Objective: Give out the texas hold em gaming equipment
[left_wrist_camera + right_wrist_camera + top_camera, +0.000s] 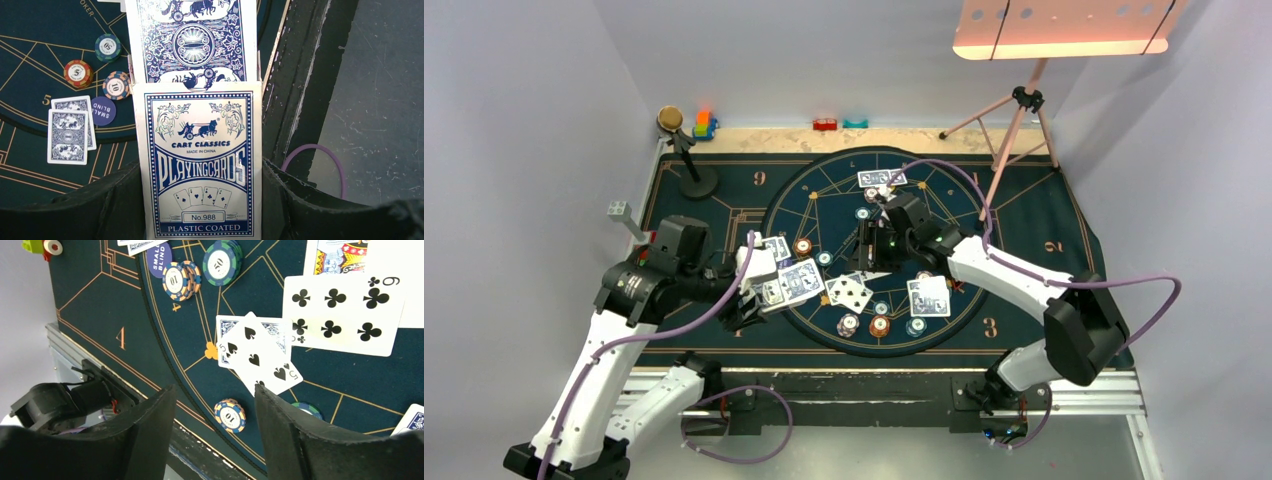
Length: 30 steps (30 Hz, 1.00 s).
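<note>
My left gripper [764,288] is shut on a blue-white playing card box [200,135], held over the mat's left edge. A patterned card back [192,40] sticks out of the box's top. My right gripper [215,415] hangs open over the middle of the round mat [824,195], nothing between its fingers. On the mat far below them lies a "10" chip [230,415]. Face-up cards lie nearby: a five of spades [260,357] and a six of clubs [345,315]. Face-down pairs [929,297] [882,179] [67,136] and chips [879,325] [78,73] ring the mat.
A small-blind button [103,110] lies by a "10" chip stack [116,85]. A black stand [686,150] and toy blocks [704,125] sit at the back left. A tripod [1019,120] stands at the back right. A metal rail [874,385] runs along the table's near edge.
</note>
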{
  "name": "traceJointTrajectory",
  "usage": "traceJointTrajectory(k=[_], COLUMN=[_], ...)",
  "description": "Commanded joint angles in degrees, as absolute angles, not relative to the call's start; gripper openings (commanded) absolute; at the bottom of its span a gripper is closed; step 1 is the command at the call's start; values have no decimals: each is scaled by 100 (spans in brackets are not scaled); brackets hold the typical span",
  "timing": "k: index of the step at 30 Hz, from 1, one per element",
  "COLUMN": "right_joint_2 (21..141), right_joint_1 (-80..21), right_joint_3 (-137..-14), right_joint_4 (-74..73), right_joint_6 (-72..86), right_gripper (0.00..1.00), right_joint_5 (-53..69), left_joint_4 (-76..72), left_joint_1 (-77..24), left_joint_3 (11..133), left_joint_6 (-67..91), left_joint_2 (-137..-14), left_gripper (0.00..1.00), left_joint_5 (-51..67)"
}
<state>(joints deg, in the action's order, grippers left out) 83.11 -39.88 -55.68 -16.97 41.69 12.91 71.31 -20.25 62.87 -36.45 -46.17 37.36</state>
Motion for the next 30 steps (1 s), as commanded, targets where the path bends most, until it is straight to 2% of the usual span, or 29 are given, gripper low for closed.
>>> traceJointTrajectory(k=[1,5,9,15,18,22,30], right_joint_2=[8295,8451,8242,7588,7876,8072,7217], right_joint_1=[-4191,-4286,-4323,-4324,-4324,-4387,-4443], right_joint_3=[-5842,-5856,-5850,-6046,-6018,-5660,-6197], right_joint_4=[-1828,-2025,-1959,-2110,-2507,-2225,-2434], right_joint_6=[3919,3807,3817,3743,3642,3739,3788], right_gripper=[64,66,67,80,81,81,84], right_joint_5=[877,470,726,609,303,460,797], left_joint_4=[7013,7070,7102,7077,7071,7087,6962], left_joint_1=[-1986,-1986,-1986,-1982,-1986,-1986,-1986], left_joint_3=[6312,6319,6316,6319,6324,6291,6098], left_joint_6=[-3573,-3610,-3635,-3641,-3630,-3638,-3724], left_joint_2=[-4602,-4577,-4577,-4601,-4601,-4558,-4674], left_gripper=[0,0,0,0,0,0,0], left_joint_5=[3975,3921,3917,3936,3963,3948,3942])
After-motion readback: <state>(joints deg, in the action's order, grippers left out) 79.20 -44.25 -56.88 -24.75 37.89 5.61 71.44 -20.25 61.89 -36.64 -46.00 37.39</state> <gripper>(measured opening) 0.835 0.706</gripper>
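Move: The five of spades lies about 4 cm left of the right hand, level with it in reach and some 11 cm below, its left part over a face-down card. The six of clubs is about 5 cm ahead of the right hand and 2 cm to its right; the white ten chip is some 8 cm back and 5 cm left of the hand. From the left hand, the five lies roughly 13 cm ahead and 20 cm right, about 20 cm lower. Over the five of spades, already released, the empty right hand hovers and bobs: it dips about 1.5 cm, rises some 5 cm, sinks nearly as far again and ends close to its starting height, drifting 2 cm back. Meanwhile its half-open fingers spread wider and the wrist rolls slightly, left side down. ##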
